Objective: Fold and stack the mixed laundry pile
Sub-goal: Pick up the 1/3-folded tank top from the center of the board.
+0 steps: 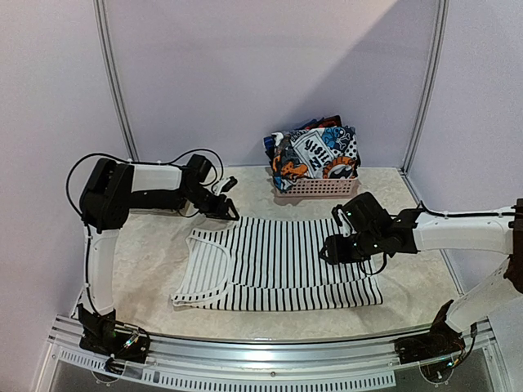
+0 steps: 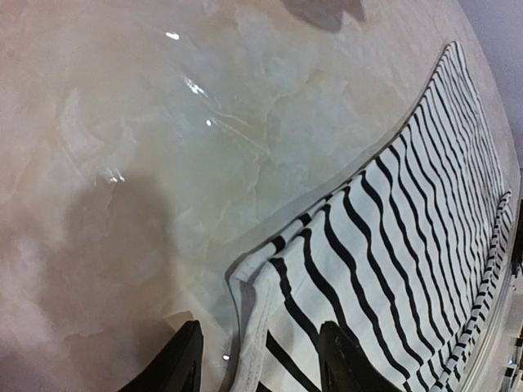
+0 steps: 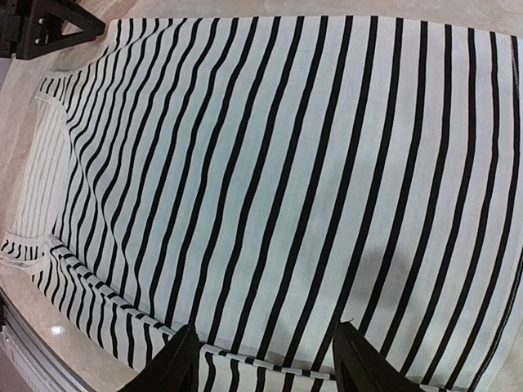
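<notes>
A white garment with thin black stripes lies spread flat in the middle of the table, its neckline to the left and its near edge folded over. My left gripper hovers at its far left corner. In the left wrist view this gripper is open, and the garment's hemmed corner lies loose between the jaws. My right gripper hangs over the garment's right part. It is open just above the stripes, holding nothing. A blue-orange-white-black printed garment fills the basket, with darker pieces behind it.
The pink latticed basket stands at the back of the table against the wall. Bare marbled tabletop lies left of the striped garment. A metal rail runs along the near edge. Walls close in the back and sides.
</notes>
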Robot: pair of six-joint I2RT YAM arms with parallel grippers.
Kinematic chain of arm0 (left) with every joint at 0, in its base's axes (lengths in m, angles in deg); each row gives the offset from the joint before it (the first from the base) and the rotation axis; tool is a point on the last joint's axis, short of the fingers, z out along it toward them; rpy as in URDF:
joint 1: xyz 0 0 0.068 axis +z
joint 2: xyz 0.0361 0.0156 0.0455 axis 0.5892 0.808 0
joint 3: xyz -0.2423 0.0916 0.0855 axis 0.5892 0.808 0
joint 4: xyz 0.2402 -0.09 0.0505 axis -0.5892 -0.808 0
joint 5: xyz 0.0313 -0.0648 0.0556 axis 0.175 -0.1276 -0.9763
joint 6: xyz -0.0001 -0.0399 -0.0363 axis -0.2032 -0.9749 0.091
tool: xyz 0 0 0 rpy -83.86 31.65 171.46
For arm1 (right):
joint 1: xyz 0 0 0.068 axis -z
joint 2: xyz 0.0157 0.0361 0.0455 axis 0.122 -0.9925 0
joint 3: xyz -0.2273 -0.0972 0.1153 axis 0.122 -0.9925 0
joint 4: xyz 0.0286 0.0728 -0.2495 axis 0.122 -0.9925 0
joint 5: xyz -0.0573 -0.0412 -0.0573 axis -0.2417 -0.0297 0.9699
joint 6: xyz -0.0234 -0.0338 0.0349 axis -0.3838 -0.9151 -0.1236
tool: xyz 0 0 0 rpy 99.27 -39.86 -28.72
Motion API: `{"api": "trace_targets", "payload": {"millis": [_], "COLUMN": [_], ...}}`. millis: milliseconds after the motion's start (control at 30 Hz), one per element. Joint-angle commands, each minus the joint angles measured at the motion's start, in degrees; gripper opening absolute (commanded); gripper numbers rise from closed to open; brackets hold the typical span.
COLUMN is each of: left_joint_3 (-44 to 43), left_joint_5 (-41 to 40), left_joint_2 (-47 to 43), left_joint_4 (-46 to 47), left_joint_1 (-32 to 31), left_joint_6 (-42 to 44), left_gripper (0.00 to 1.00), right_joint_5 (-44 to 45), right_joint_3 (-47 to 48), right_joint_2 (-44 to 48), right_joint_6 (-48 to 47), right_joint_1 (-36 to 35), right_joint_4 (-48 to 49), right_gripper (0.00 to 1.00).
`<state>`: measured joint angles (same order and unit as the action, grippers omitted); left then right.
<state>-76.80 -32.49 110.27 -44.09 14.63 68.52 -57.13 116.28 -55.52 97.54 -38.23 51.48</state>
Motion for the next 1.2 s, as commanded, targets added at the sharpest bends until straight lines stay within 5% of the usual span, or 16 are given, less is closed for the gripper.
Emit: {"api": "trace_targets", "payload": {"millis": [0,733,1033,1167], "left_joint_3": [-3.6,-6.5,-3.8,-2.6], "left_joint_5": [2.2,4.7,3.9,3.4], "left_joint_2": [2.9,6.8,4.7,2.8], "left_joint_4": [-0.1,0.3,2.7,3.4], "left_joint_1": [0.6,-1.2,-1.7,-1.8], "left_joint_6": [0.9,-0.8,-1.6,-1.9], "left_gripper": [0.48,0.35,0.05,0.00], "right_joint_5": [-1.3,-3.8,-2.6,-0.6], "right_joint_3": [-1.0,-1.9,-2.4,-2.7], "right_joint_2": [-1.0,-2.9,-1.9,-0.6], "right_joint_6": [0.0,0.8,1.0,1.0], "right_joint_1": [0.4,0.5,0.4,0.4], "right_joint_4": [1.6,3.2,2.2,1.8], "right_gripper": [0.56,0.54,0.54,0.54]}}
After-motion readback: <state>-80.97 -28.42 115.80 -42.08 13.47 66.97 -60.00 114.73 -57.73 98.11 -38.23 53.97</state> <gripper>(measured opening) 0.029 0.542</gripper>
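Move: The left hand hovers low at the tank top's far-left corner: that corner lies about 3 cm to its right, 1 cm ahead and some 2 cm below. From this hand, the basket stands roughly 29 cm right and 12 cm farther out, the black folded stack about 31 cm left and 12 cm out. The right hand hangs about 7 cm above the folded flap's edge, which is some 2 cm back of it; the far-left corner is roughly 19 cm ahead, 26 cm left and 7 cm below. Rightward and slightly down, about 3 cm in all after a short forward nudge, the left hand eases onto the tank top's far-left corner and shuts its half-open fingers late on, pinching the edge of the cloth. The right hand sinks nearly 2 cm towards the flap, fingers staying open and clear of the cloth. ##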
